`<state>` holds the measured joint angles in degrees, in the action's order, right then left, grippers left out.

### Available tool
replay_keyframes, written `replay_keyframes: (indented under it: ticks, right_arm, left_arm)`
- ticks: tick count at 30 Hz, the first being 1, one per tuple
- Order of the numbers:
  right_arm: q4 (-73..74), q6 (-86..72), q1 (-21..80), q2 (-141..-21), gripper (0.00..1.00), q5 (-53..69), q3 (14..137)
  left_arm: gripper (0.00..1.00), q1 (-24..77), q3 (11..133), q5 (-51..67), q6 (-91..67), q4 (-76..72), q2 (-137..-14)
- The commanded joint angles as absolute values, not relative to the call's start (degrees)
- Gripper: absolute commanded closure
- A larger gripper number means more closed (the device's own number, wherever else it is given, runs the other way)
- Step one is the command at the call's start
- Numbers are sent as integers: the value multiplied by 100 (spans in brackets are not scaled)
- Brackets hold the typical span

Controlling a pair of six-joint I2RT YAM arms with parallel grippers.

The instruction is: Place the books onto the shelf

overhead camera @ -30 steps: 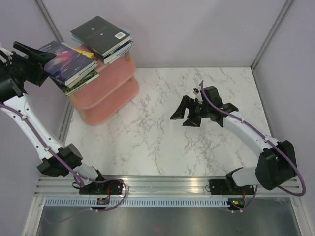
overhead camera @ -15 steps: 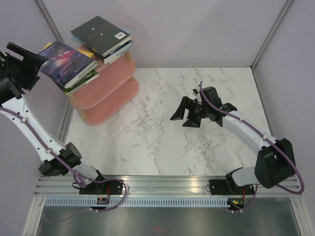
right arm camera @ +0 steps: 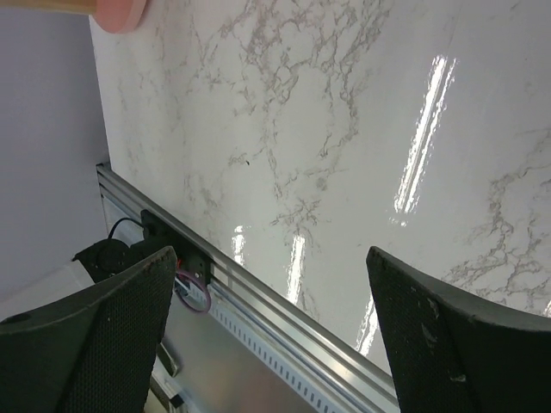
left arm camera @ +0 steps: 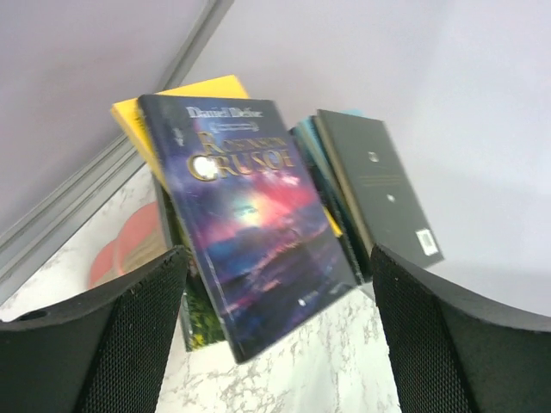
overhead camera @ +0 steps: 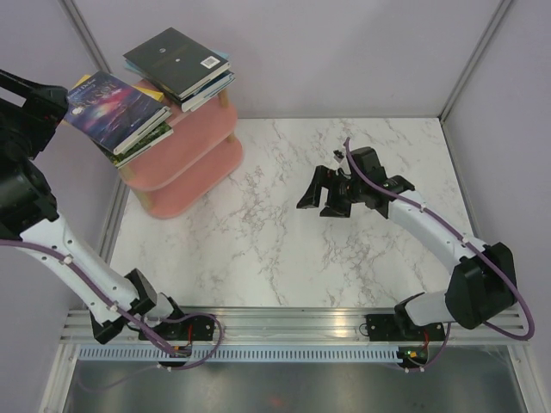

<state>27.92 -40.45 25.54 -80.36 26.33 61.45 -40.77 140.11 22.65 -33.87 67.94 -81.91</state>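
The pink three-tier shelf (overhead camera: pixel 185 159) stands at the table's back left. On its top board lie two stacks of books. The left stack has a purple galaxy book (overhead camera: pixel 116 105) uppermost, over a yellow one (left arm camera: pixel 185 90) and a green-edged one (overhead camera: pixel 145 140). The right stack is topped by a black book (overhead camera: pixel 176 58). My left gripper (overhead camera: pixel 52 101) hangs open just left of the purple book (left arm camera: pixel 250 224), clear of it, with nothing between its fingers (left arm camera: pixel 112 344). My right gripper (overhead camera: pixel 323 191) hovers open and empty over the middle of the table.
The marble table (overhead camera: pixel 284 249) lies right of the shelf. An aluminium rail (right arm camera: pixel 284 318) with cables runs along its near edge. Purple walls and a frame post (overhead camera: pixel 86 39) close in behind and beside the shelf. The shelf's pink edge (right arm camera: pixel 120 10) shows in the right wrist view.
My left gripper has drawn back to the left, away from the purple book, and its jaws stand a little wider. The book stays on its stack. The right gripper has barely shifted.
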Motion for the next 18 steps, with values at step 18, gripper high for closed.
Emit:
replay_keyframes:
  ticks: [18]
  right_arm:
    - [2777,-2813,2848,-6382,2,994,6487]
  left_arm:
    - [6,676,8127,1020,-2866,4123,-5767]
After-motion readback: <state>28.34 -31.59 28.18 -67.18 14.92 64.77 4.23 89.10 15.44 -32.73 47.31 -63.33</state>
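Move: The Robinson Crusoe book, already on the shelf's top board, lies about 8 cm ahead of the empty left hand, 7 cm to its right and some 12 cm lower. The yellow book is right beneath it, about 9 cm ahead of the hand and 7 cm to its right; the dark book stack stands farther along, roughly 17 cm ahead and 19 cm to the right. From the right hand, the Robinson Crusoe book is about 40 cm left, 8 cm ahead and 25 cm higher. The Robinson Crusoe book is passed on its near side as the open left hand swings about 20 cm to the right, first nearly level, then sinking some 15 cm to the front of the shelf, turning clockwise about 40 degrees and tipping down slightly. Whether it brushes the books can't be seen. The open right hand rises about 8 cm over bare table, its fingers tilting upward. ##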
